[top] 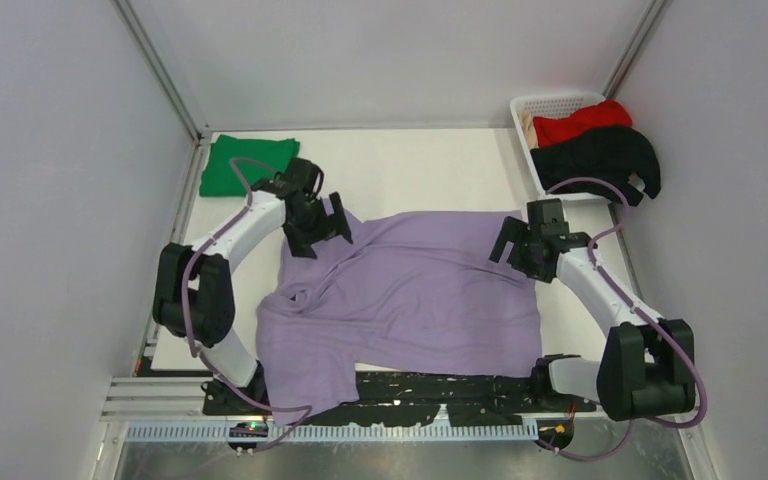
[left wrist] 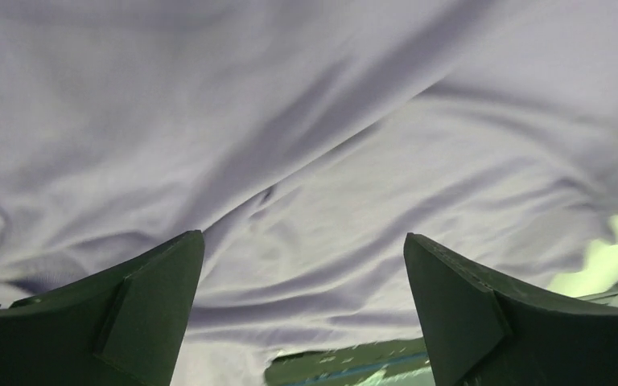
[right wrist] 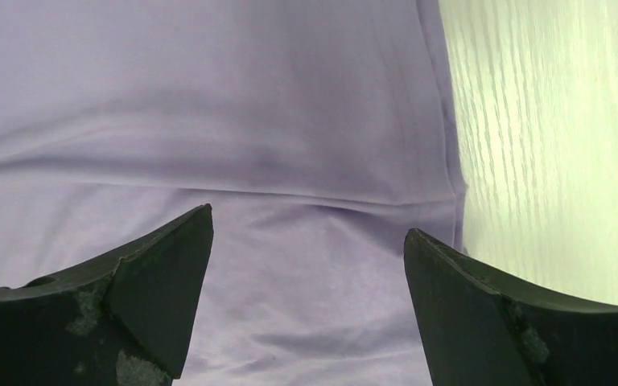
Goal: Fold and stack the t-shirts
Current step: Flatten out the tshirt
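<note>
A lavender t-shirt (top: 410, 290) lies spread and wrinkled across the middle of the table, partly doubled over at its left side. My left gripper (top: 322, 228) hovers over its far left corner, jaws open, with only purple cloth (left wrist: 306, 161) below and nothing between them. My right gripper (top: 513, 248) is at the shirt's far right edge, open too, above a hemmed fold (right wrist: 290, 161) beside bare table (right wrist: 547, 145). A folded green t-shirt (top: 245, 163) lies at the far left. A red t-shirt (top: 580, 122) and a black t-shirt (top: 605, 158) sit in the basket.
The white lattice basket (top: 535, 108) stands at the far right corner, the black shirt spilling over its right rim. Grey walls close in on the left, back and right. The shirt's near hem hangs over the dark rail (top: 440, 390) between the arm bases.
</note>
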You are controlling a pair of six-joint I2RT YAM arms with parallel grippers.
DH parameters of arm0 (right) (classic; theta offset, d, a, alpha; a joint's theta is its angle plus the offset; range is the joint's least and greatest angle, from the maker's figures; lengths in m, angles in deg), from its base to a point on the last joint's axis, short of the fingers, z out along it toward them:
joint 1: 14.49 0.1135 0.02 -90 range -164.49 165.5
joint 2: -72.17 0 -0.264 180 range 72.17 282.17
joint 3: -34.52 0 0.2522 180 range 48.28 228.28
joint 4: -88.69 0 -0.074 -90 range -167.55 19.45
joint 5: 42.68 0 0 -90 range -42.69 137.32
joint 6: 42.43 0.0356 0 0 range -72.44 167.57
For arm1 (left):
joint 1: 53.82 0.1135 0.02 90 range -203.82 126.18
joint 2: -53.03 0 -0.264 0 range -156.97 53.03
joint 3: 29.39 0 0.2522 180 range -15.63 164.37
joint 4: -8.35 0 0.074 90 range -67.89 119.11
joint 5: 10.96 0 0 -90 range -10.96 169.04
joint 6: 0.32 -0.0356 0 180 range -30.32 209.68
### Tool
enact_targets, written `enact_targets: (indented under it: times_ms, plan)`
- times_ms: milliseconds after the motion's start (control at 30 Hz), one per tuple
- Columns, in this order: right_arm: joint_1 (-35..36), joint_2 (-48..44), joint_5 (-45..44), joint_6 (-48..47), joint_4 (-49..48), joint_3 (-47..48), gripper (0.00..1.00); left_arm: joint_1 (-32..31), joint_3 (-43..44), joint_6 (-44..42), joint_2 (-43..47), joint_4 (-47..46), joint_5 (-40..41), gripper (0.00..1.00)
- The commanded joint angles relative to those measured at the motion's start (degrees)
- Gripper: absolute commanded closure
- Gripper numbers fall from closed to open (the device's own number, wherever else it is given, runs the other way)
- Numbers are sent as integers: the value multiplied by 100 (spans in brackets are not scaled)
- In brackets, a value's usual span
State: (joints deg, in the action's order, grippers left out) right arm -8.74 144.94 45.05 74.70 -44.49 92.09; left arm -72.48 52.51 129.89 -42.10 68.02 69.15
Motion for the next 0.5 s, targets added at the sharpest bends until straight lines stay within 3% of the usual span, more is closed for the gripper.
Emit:
enact_targets:
  times_ms: [0, 133, 267, 367, 467]
  plan:
    - [-13, -430, 137, -280, -862, 258, 5, 50, 1401, -11, -356, -482, 436, 0]
    - [-16, -445, 422, -373, -1141, 274, 5, 164, 2896, 175, -1634, -396, 1216, 0]
    - [-18, -379, 381, -474, -1170, 251, 5, 339, 4453, 369, -2884, 133, 1045, 0]
    - [-12, -389, 298, -514, -1166, 241, 4, 396, 4885, 554, -3382, 479, 871, 0]
    - [-16, -399, 254, -578, -1169, 229, 5, 398, 4446, 766, -3242, 380, 1250, 0]
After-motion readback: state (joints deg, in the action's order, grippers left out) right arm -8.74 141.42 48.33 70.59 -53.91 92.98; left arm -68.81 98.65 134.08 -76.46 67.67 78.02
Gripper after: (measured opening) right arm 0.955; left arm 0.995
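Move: Ahead of the left hand, by about 18 cm, lies the t-shirt's far left corner, also about 3 cm to its left and some 5 cm below; the folded green shirt sits farther out, about 31 cm ahead and 21 cm left. A bunched fold of the t-shirt lies roughly 12 cm behind this hand and 8 cm to its left. From the right hand that same corner is some 21 cm ahead and 49 cm left. Swinging forward in a quick arc, the open left hand travels about 21 cm over the rumpled purple cloth towards the t-shirt's far left corner, rising some 6 cm and sinking back to its starting height; its fingers tip forward and it turns about 10 degrees counter-clockwise. Meanwhile the right hand, also empty and open, eases about 4 cm forward and 4 cm up, farther above the cloth, then stops. ##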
